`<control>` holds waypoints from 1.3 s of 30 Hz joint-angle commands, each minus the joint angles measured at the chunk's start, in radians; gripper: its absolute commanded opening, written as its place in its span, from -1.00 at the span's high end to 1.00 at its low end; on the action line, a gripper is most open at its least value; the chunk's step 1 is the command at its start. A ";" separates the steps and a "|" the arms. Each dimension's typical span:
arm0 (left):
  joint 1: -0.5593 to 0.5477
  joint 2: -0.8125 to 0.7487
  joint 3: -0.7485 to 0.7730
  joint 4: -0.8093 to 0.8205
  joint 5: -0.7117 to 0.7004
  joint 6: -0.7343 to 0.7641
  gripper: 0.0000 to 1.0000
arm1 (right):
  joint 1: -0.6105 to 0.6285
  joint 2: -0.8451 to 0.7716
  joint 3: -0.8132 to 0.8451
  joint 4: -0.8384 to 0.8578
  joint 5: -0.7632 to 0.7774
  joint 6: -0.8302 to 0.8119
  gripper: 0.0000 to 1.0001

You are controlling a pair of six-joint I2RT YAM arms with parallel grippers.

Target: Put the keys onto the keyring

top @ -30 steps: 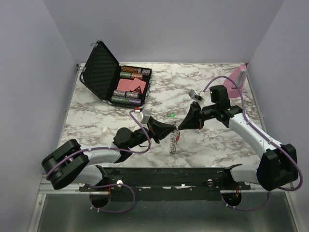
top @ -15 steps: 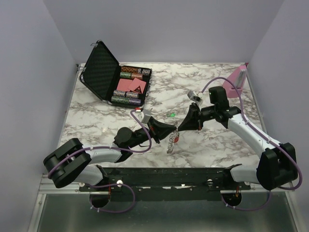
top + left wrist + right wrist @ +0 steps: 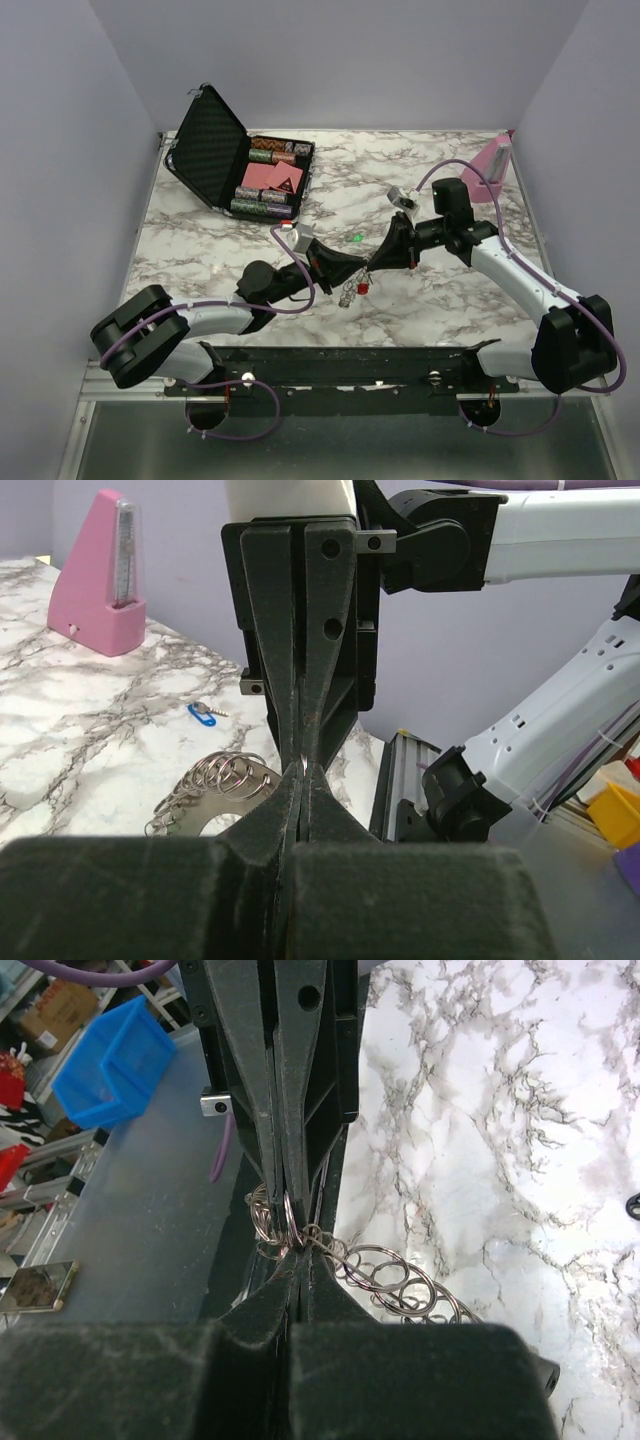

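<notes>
The keyring (image 3: pixel 349 291), a thin silvery chain of small rings, hangs bunched just above the marble between my two grippers, with a red-headed key (image 3: pixel 363 288) on it. My left gripper (image 3: pixel 359 268) and right gripper (image 3: pixel 373 264) meet tip to tip, both shut on the keyring. In the left wrist view the left gripper (image 3: pixel 300 772) pinches a thin ring and the keyring (image 3: pixel 215 780) spills to the left. In the right wrist view the right gripper (image 3: pixel 294 1260) nips the keyring (image 3: pixel 395 1278). Loose on the table lie a green key (image 3: pixel 356 238), a blue key (image 3: pixel 203 714) and a dark key (image 3: pixel 634 1205).
An open black case (image 3: pixel 243 165) of chips and cards stands at the back left. A pink stand (image 3: pixel 492 165) sits at the back right corner. The table's near edge and the arms' mounting rail (image 3: pixel 350 365) lie just below the grippers.
The keyring hung in a longer strand a second ago; now it is drawn up shorter and bunched under the grippers, which have stayed in place, still pressed together.
</notes>
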 commanded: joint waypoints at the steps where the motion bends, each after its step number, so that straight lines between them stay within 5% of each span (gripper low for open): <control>1: -0.001 0.002 0.032 0.290 0.040 -0.011 1.00 | 0.015 -0.003 -0.005 0.030 0.011 0.019 0.87; 17: 0.062 -0.220 -0.029 -0.111 0.176 0.122 1.00 | -0.063 -0.028 0.090 -0.301 0.019 -0.306 -0.12; 22: 0.074 -0.305 0.038 -0.430 0.233 0.231 1.00 | -0.062 -0.028 0.106 -0.402 -0.014 -0.441 -0.26; 28: 0.081 -0.326 0.083 -0.593 0.224 0.288 1.00 | -0.063 -0.031 0.093 -0.538 -0.077 -0.651 -0.36; 39: 0.071 -0.224 0.182 -0.589 0.034 0.173 1.00 | -0.063 -0.034 0.077 -0.377 -0.001 -0.426 -0.40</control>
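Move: The two sets of fingertips meet almost point to point, both on the wire rings at the keyring's top. The keyring's middle hangs roughly 6 cm below each of them, 1 cm back and 1 cm left. Counted from the left hand and some 23 cm lower, the green key lies about 14 cm ahead and 1 cm left, and the black key on the table 13 cm ahead and 12 cm left. The right fingers open wide and let go of the keyring's wire, the hand easing about 2 cm to the right and rolling some 10 degrees. The left hand, keeping its shut pinch, lifts about 3 cm up, back and left, away from the right hand, then sinks again and comes forward, its fingertips tipping down roughly 15 degrees. ##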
